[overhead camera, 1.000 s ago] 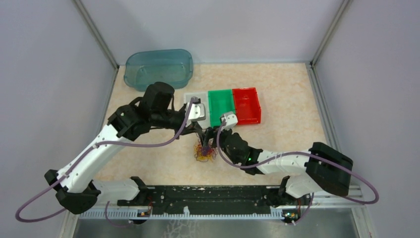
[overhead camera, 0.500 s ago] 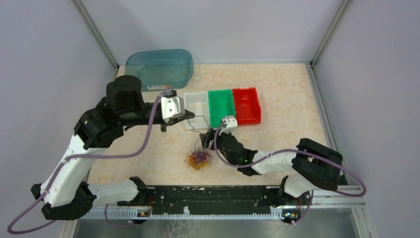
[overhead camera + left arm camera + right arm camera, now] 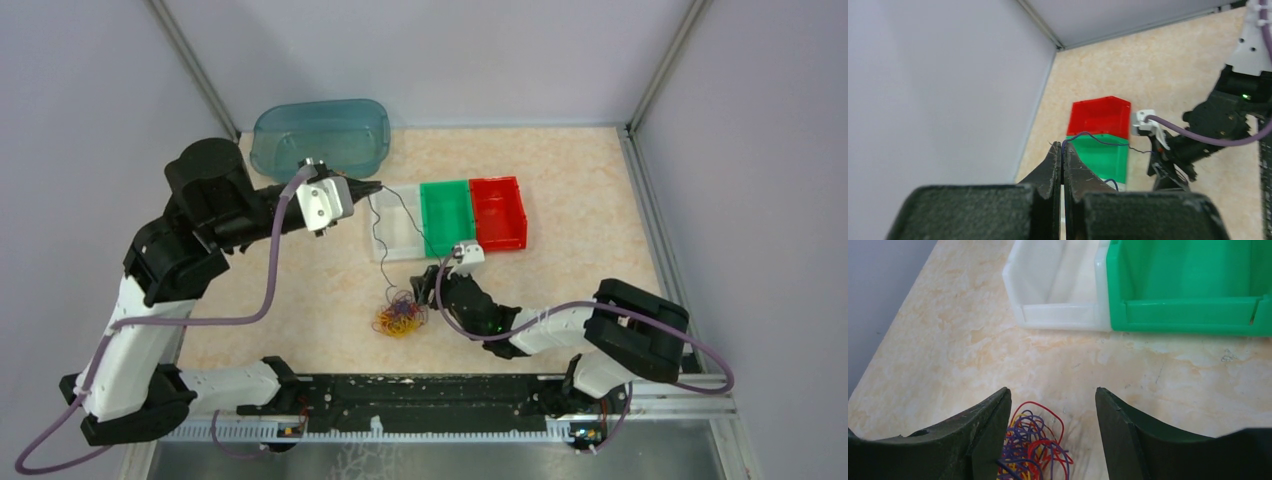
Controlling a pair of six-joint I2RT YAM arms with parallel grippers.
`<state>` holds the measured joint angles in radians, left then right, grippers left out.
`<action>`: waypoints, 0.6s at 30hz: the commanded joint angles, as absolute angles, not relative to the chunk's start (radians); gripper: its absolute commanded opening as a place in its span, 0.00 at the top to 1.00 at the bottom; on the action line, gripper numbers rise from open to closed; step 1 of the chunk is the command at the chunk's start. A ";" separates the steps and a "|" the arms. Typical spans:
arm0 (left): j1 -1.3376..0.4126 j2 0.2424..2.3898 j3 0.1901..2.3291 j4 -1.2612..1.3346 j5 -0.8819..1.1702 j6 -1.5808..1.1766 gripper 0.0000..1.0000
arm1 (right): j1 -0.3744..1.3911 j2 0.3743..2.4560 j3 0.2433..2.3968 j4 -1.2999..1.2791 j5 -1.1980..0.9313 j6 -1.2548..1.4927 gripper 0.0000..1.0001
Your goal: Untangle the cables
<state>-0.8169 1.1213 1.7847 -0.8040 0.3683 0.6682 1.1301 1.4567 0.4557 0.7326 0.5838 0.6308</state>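
Observation:
A small clump of curly cables (image 3: 400, 318) in purple, red and yellow lies on the table in front of the bins. My left gripper (image 3: 371, 187) is raised over the white bin's left end and shut on one thin dark purple cable (image 3: 381, 245), which hangs down to the clump. In the left wrist view this cable (image 3: 1098, 139) arcs out from the pinched fingertips of the left gripper (image 3: 1062, 147). My right gripper (image 3: 428, 280) is low, just right of the clump, and open. In the right wrist view the clump (image 3: 1034, 446) sits against the left finger (image 3: 993, 415) of the open right gripper (image 3: 1052, 392).
Three joined bins stand mid-table: white (image 3: 398, 228), green (image 3: 447, 212), red (image 3: 499, 210). A teal translucent tub (image 3: 320, 137) sits at the far left corner. Grey walls enclose the table on three sides. The arms' rail runs along the near edge.
My left arm has lifted and swung back to the left, drawing one purple cable out of the clump. The clump slid slightly left. My right gripper's jaws have narrowed but stay open.

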 commanded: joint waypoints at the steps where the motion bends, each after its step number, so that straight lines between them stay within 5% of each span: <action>1: -0.822 1.121 1.858 -0.668 0.293 0.750 1.00 | 1.142 1.472 0.430 0.769 0.600 0.673 0.37; 18: -0.822 1.129 1.916 -0.470 0.230 0.955 1.00 | 1.143 1.386 0.400 0.750 0.584 0.642 0.32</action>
<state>-0.8165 1.1275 1.9015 -0.5274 0.2386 0.9062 1.1301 1.4540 0.4000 0.7315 0.5762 0.6708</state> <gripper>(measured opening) 0.010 0.679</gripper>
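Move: The left gripper, already shut on a purple cable, hangs high above the tangle, which lies almost straight below, about 46 cm down and perhaps 1 cm farther out. The white bin sits about 20 cm ahead of the tangle, with the green bin level with it and some 10 cm to its right. From the open right gripper, the tangle is roughly 4 cm back, 4 cm left and 9 cm down. Keep the left fingers shut on the purple cable and pull straight on up, away from the tangle, about 12 cm, easing a little left and slowing near the top. Tip the wrist some 30 degrees meanwhile so the fingertips rise and swing forward. Let the open right gripper sink about 2 cm beside the pile. ##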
